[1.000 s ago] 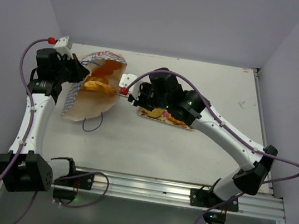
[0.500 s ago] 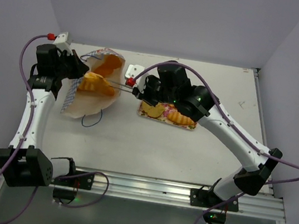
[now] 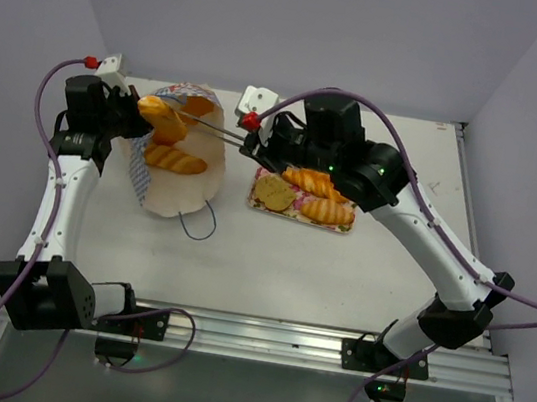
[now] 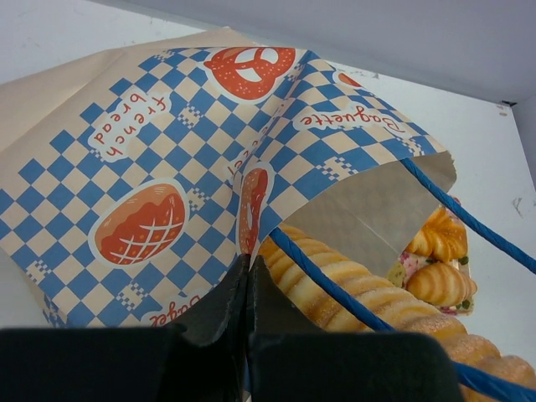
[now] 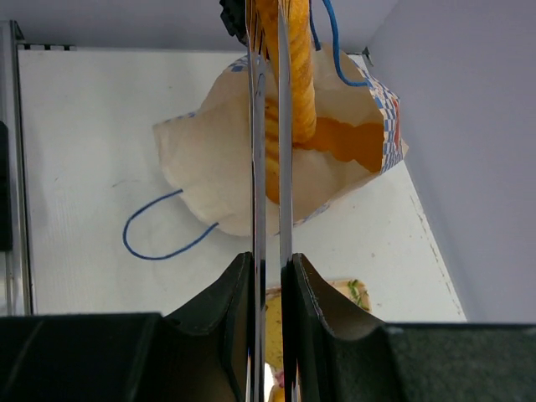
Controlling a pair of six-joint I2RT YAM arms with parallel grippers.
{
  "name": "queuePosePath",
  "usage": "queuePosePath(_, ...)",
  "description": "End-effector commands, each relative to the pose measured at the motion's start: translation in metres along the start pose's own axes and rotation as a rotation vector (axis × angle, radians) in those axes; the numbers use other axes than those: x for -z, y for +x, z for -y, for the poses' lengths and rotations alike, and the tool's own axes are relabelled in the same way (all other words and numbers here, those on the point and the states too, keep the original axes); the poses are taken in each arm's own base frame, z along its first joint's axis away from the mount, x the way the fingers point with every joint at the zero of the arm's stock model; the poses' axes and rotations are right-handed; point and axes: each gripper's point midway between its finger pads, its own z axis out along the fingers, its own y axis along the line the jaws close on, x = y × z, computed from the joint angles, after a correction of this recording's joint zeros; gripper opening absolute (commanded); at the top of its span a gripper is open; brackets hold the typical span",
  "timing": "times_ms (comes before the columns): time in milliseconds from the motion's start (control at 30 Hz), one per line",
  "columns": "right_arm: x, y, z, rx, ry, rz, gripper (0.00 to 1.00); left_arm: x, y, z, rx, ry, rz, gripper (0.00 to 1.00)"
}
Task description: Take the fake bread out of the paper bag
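The paper bag [image 3: 192, 190] stands at the left, mouth facing up. My left gripper [image 3: 133, 108] is shut on the edge of its mouth, with its fingertips [image 4: 249, 261] pinching the checkered paper [image 4: 151, 167]. My right gripper [image 5: 268, 261] is shut on thin metal tongs [image 5: 255, 126]. The tongs [image 3: 213, 130] reach left and pinch a golden loaf of fake bread [image 3: 163, 117] above the bag's mouth [image 5: 295, 75]. A second braided loaf [image 3: 175, 160] lies inside the bag [image 4: 360, 289].
A floral tray [image 3: 298, 219] right of the bag carries two loaves [image 3: 328, 211] and a round bun [image 3: 274, 193]. A blue cord handle [image 3: 199, 223] trails off the bag onto the table. Walls close in behind and on both sides.
The tongs have drawn a loaf up and out of the bag's mouth. The right arm has risen and uncovered the tray. The bag has swung and shifted a little to the right.
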Motion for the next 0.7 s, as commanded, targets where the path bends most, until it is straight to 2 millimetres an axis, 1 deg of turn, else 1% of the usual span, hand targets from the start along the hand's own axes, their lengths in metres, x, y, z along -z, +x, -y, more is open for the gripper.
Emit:
queuePosePath(0, 0.006, -0.028, 0.007, -0.021, 0.000, 0.096, 0.00, 0.003, -0.025, 0.003, -0.015, -0.003, 0.071, 0.00)
queuePosePath(167, 0.013, -0.028, 0.007, -0.046, -0.012, 0.110, 0.00, 0.001, -0.027, 0.002, -0.014, -0.006, 0.070, 0.00)
queuePosePath(200, 0.018, -0.031, 0.005, -0.050, -0.018, 0.121, 0.00, 0.000, -0.027, 0.002, -0.014, -0.007, 0.071, 0.00)
queuePosePath(233, 0.018, -0.027, 0.004, -0.056, -0.023, 0.115, 0.00, 0.000, -0.027, 0.002, -0.013, -0.007, 0.071, 0.00)
queuePosePath(367, 0.033, -0.027, 0.004, -0.076, -0.027, 0.130, 0.00, -0.001, -0.031, -0.002, -0.009, -0.028, 0.086, 0.00)
queuePosePath(400, 0.042, -0.031, 0.005, -0.086, -0.020, 0.145, 0.00, -0.001, -0.030, -0.003, -0.004, -0.034, 0.087, 0.00)
queuePosePath(500, 0.056, -0.037, 0.012, -0.114, -0.014, 0.173, 0.00, -0.003, -0.030, -0.007, 0.023, -0.047, 0.103, 0.00)
queuePosePath(533, 0.067, -0.041, 0.015, -0.117, -0.006, 0.190, 0.00, -0.003, -0.031, -0.006, 0.033, -0.047, 0.112, 0.00)
queuePosePath(667, 0.087, -0.045, 0.020, -0.135, 0.006, 0.213, 0.00, -0.006, -0.026, -0.012, 0.052, -0.064, 0.116, 0.00)
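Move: Out beyond the right hand and far below it lies the floral tray, about 20 cm ahead, 15 cm to its right and 38 cm down. The bread already in its tongs hangs some 16 cm to its left, 7 cm ahead and 5 cm lower; the paper bag stands about 18 cm left, 17 cm ahead and 30 cm down. From the left hand the tray is roughly 36 cm right, 9 cm ahead and 25 cm down. Hovering almost still at first, the right hand then sets off quickly to its right, about 5 cm and gathering speed, climbing some 2 cm as its fingers tip slightly up. The tongs stay pinched round the bread, drawing it away from the left hand across the bag's mouth on the tray's side. The left hand keeps the bag's rim pinched, easing barely 1.5 cm forward and left. ##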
